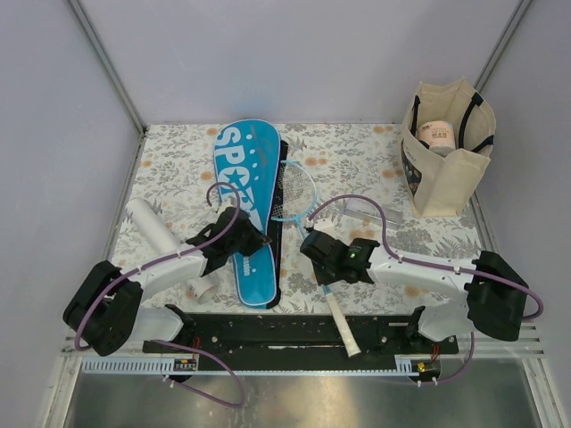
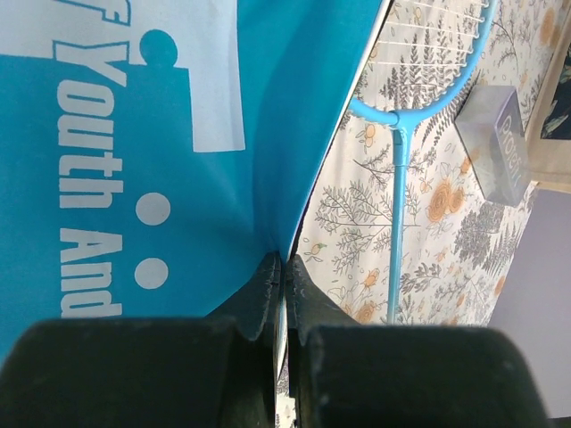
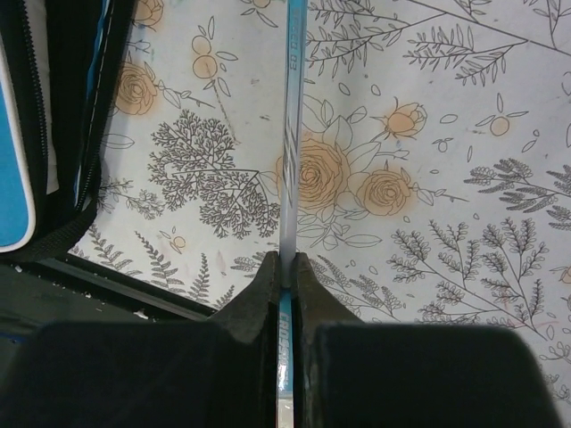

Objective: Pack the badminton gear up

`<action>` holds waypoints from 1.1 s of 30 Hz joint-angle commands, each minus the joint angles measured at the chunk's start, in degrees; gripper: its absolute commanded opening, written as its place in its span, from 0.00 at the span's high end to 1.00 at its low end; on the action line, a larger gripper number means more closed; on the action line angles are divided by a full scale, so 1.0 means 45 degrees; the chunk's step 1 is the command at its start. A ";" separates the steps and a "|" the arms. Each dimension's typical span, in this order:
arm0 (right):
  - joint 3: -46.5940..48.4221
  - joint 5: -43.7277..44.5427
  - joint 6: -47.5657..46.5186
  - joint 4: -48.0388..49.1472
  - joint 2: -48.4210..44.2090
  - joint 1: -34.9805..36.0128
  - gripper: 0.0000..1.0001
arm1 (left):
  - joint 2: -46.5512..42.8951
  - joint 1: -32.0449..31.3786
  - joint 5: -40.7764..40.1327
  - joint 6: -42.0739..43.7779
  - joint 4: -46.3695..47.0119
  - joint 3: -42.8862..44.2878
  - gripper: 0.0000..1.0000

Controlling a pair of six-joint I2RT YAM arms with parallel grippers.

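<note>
The blue "SPORT" cover (image 1: 245, 201) lies in the middle of the table, its black zip edge open on the right side. My left gripper (image 1: 256, 241) is shut on the cover's right edge (image 2: 268, 178). A light-blue racket lies right of the cover, with its head (image 1: 296, 192) at the cover's opening and its white handle (image 1: 343, 325) toward me. My right gripper (image 1: 318, 247) is shut on the racket's shaft (image 3: 292, 134). The white tube (image 1: 153, 227) lies at the left. I cannot make out the second racket or the shuttlecock.
The beige tote (image 1: 446, 152) with black handles stands at the back right with a roll inside. A clear grey box (image 1: 370, 210) lies right of the racket and shows in the left wrist view (image 2: 495, 152). A black rail (image 1: 294, 330) runs along the near edge.
</note>
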 commanded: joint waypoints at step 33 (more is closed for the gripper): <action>0.3347 0.2772 0.1916 0.8854 0.5446 -0.1254 1.00 | -0.1386 -0.0132 0.2441 -0.2944 0.2979 -0.1595 1.00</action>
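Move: The right hand holds the racket by its shaft; the case's open side beside the left fingers lies about 10 cm ahead and 12 cm to its left, slightly lower. The racket head is some 23 cm ahead and 8 cm left of it, the clear box roughly 18 cm ahead and 13 cm right. From the left hand, pinching the flap edge, that opening is about 3 cm right, level with it and 4 cm below. Right hand carries the racket some 17 cm forward-left under the case flap, which the left keeps pinched. ##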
